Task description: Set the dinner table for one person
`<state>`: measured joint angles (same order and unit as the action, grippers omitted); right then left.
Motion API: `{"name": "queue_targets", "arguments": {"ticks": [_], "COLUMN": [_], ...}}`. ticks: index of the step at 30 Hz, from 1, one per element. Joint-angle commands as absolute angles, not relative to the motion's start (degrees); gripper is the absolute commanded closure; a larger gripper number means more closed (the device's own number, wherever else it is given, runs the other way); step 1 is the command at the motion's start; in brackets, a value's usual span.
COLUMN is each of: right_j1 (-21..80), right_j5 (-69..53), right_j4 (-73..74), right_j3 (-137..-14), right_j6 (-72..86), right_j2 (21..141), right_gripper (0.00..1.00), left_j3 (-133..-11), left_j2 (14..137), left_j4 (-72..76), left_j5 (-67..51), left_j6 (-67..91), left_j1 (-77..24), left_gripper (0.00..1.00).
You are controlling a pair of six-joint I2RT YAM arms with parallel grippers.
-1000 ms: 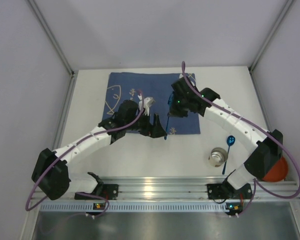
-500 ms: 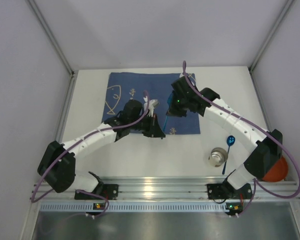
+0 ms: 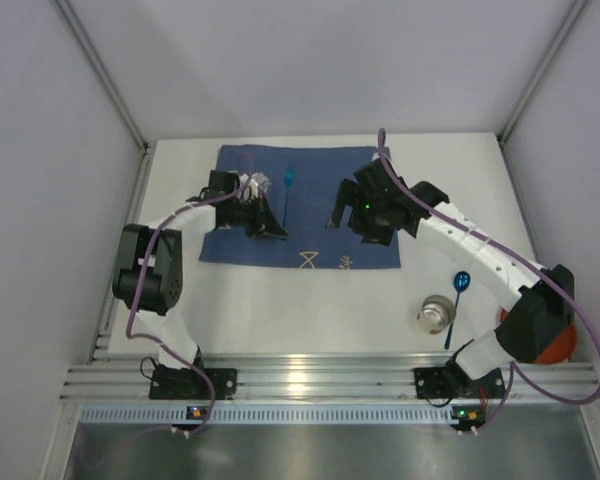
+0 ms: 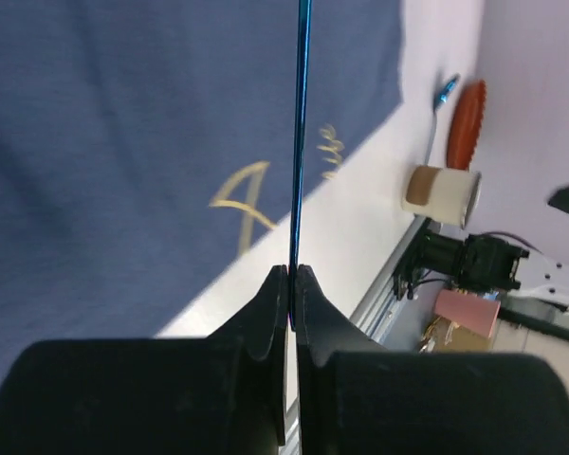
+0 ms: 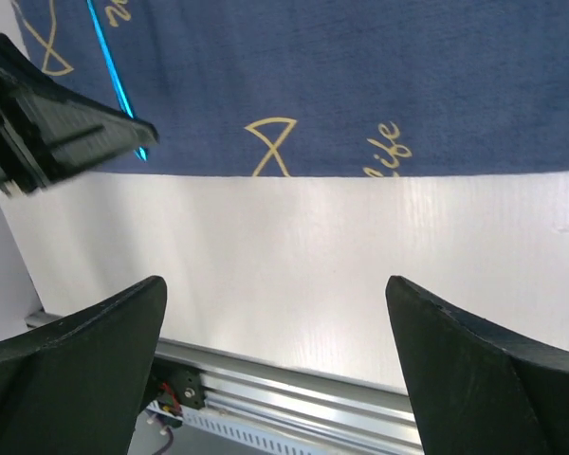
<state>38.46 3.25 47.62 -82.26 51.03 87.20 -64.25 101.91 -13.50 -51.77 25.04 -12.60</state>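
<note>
My left gripper (image 4: 293, 277) is shut on the lower end of a thin blue utensil (image 4: 302, 123), whose handle runs straight up from the pinched jaws. From above, the utensil (image 3: 287, 195) hangs over the dark blue mat (image 3: 310, 160) on the white dinner table (image 3: 280, 300), with the left gripper (image 3: 268, 226) at its near end. My right gripper (image 3: 352, 225) is open a little to the right of the utensil. In the right wrist view its fingers (image 5: 95, 332) stand wide apart over bare table with nothing between them.
A metal cup (image 3: 437, 315) and a blue spoon (image 3: 458, 300) sit on the table at the near right. An orange plate (image 3: 555, 340) lies half hidden under the right arm's elbow. An aluminium rail (image 3: 310, 378) runs along the near edge.
The right gripper held the utensil; the left gripper closed on it, then the right let go. The left arm has swung left and back, carrying the utensil over the mat.
</note>
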Motion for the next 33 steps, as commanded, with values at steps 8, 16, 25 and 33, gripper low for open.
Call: {"name": "queue_targets", "arguments": {"ticks": [8,16,25,33], "right_j1": [33.1,31.6,29.5,29.3], "right_j5": [3.8,3.5,5.9,10.0], "right_j4": [50.4,50.4,53.1,60.3], "right_j3": [-70.8,-67.6,-69.6,-67.2], "right_j6": [50.4,50.5,46.9,47.0], "right_j2": [73.7,72.3,72.7,68.1], "right_gripper": [0.0,0.0,0.0,0.0], "left_j3": [-87.9,-87.9,-85.8,-86.6], "left_j2": [118.9,120.3,118.1,105.7], "left_j4": [-39.6,-43.1,-43.1,-44.9], "left_j5": [-30.6,-20.0,-10.9,3.7], "left_j6": [9.3,8.9,10.5,14.7], "left_j1": [-5.3,-3.1,-2.8,-3.2], "left_gripper": [1.0,1.0,0.2,0.18]}}
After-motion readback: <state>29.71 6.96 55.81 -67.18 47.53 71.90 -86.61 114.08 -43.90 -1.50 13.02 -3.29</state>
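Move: The fork is in the left hand's shut fingers by the handle end; its spot on the placemat's left side lies some 15 cm ahead, 13 cm to the left and 10 cm down. The placemat's middle is about 18 cm ahead and 7 cm right of that hand. From the empty right hand, the spoon lies roughly 12 cm back, 25 cm right and 19 cm down, the cup about 13 cm back and 20 cm right, middle some 15 cm down. The fork is carried left and forward and lowered about 9 cm by the left hand onto the placemat's left side; the fingers then open wide, and the hand goes on leftward with a slight rise, its wrist rolling some 50 degrees overall until the fingers point down. The open right hand draws away rightward, a little back and down, towards the cup and spoon. ##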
